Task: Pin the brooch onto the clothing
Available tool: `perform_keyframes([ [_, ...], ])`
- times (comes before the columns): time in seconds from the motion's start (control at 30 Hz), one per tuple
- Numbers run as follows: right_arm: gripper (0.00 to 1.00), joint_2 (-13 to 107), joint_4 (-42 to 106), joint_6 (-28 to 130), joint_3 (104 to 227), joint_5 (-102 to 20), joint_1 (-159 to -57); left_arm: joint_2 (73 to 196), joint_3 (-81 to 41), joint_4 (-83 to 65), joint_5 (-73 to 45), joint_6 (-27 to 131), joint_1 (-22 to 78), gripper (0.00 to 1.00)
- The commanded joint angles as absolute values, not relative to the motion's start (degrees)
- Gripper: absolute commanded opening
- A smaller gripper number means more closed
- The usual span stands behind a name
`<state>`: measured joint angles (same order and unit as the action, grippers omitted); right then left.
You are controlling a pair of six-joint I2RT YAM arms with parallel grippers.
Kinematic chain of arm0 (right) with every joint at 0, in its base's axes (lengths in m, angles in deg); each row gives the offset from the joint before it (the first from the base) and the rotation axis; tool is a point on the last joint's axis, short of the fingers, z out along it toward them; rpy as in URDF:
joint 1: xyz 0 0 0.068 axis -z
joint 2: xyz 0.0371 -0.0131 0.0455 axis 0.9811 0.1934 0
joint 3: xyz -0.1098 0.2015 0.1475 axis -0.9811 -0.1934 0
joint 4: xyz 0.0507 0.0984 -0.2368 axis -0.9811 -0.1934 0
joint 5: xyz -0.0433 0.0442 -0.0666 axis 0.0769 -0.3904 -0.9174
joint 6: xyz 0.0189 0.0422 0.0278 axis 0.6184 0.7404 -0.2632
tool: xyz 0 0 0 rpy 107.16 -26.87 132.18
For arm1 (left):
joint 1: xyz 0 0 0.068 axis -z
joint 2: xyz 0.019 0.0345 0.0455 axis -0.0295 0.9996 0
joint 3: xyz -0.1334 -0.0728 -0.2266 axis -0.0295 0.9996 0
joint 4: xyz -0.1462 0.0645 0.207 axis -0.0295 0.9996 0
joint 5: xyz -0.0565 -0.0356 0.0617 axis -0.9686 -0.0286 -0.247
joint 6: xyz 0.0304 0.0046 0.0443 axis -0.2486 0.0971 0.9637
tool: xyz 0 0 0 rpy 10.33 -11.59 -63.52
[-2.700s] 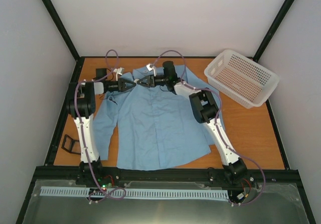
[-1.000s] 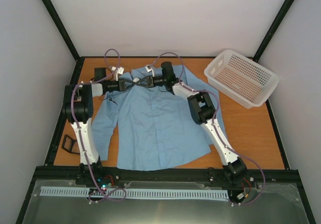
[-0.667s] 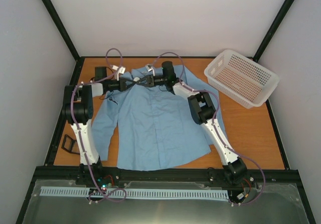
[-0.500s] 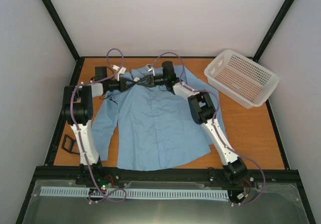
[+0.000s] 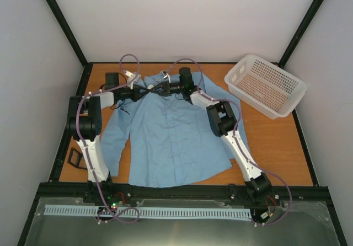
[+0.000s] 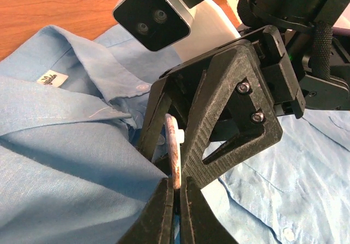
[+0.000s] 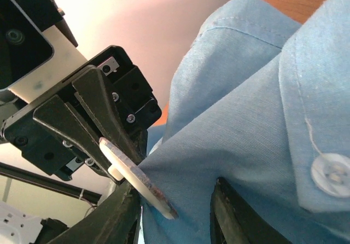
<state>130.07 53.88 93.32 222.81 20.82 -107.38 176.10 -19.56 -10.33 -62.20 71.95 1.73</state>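
Note:
The clothing (image 5: 171, 141), a light blue shirt, lies spread flat on the table with its collar at the far side. Both grippers meet at the collar. My left gripper (image 6: 177, 185) is shut on the lower edge of the brooch (image 6: 174, 145), a thin disc seen edge-on, whitish with a brown rim. In the right wrist view the brooch (image 7: 136, 183) presses against a raised fold of the shirt (image 7: 246, 118). My right gripper (image 7: 175, 200) is part open around that fold, which fills the space between its fingers. In the top view the brooch is a small whitish disc between the grippers.
A white perforated basket (image 5: 265, 86) stands at the back right of the table. A small black tray (image 5: 77, 158) sits by the table's left edge. The shirt's collar label (image 6: 52, 79) and a collar button (image 7: 331, 174) lie close to the grippers.
The left gripper has risen slightly and turned, staying beside the right gripper at the collar. The right arm has hardly moved.

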Motion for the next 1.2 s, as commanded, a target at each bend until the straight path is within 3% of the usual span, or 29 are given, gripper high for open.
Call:
perform_keyframes([
  [0.0,0.34,133.22,55.62,100.76,223.48,12.91,-106.23,172.18,-18.38,-13.03,-67.69,73.54,4.05,0.01],
  [0.43,0.34,132.99,58.73,105.29,221.46,12.89,-106.24,171.01,-16.78,-12.78,-65.42,74.27,4.63,0.01],
  [0.53,0.45,130.59,55.73,101.25,218.97,10.5,-106.19,171.86,-17.27,-13.98,-64.28,70.89,4.68,0.01],
  [0.77,0.52,124.53,54.3,93.17,211.13,10.23,-105.51,173.28,-18.28,-13.34,-61.45,70.01,4.11,0.01],
  [1.17,0.81,110.73,42.38,75.2,200.23,11.32,-103.9,171.43,-19.49,-9.44,-52.48,73.63,4.24,0.03],
])
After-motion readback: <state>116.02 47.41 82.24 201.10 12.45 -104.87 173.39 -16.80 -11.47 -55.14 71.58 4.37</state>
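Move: The brooch stands edge-on in the left fingertips, its middle only about 1 cm ahead and 1 cm to the right of the left hand, at its height. From the right hand it lies about 2 cm to the left and 1 cm ahead, about 1 cm higher. The shirt's collar tag is roughly 6 cm ahead and 2 cm right of the left hand, some 5 cm below; the buttoned front edge runs about 8 cm to that hand's right and 2 cm back, about 6 cm below. A fingertip of the part-open right hand, already up against the back of the brooch, comes free: the hand tips slightly in place, then sinks nearly 2 cm while its fingers spread wide and backs off about 4 cm to the right, turning some 10 degrees clockwise. The left fingers keep their pinch on the brooch's rim, drifting about 1 cm right. ##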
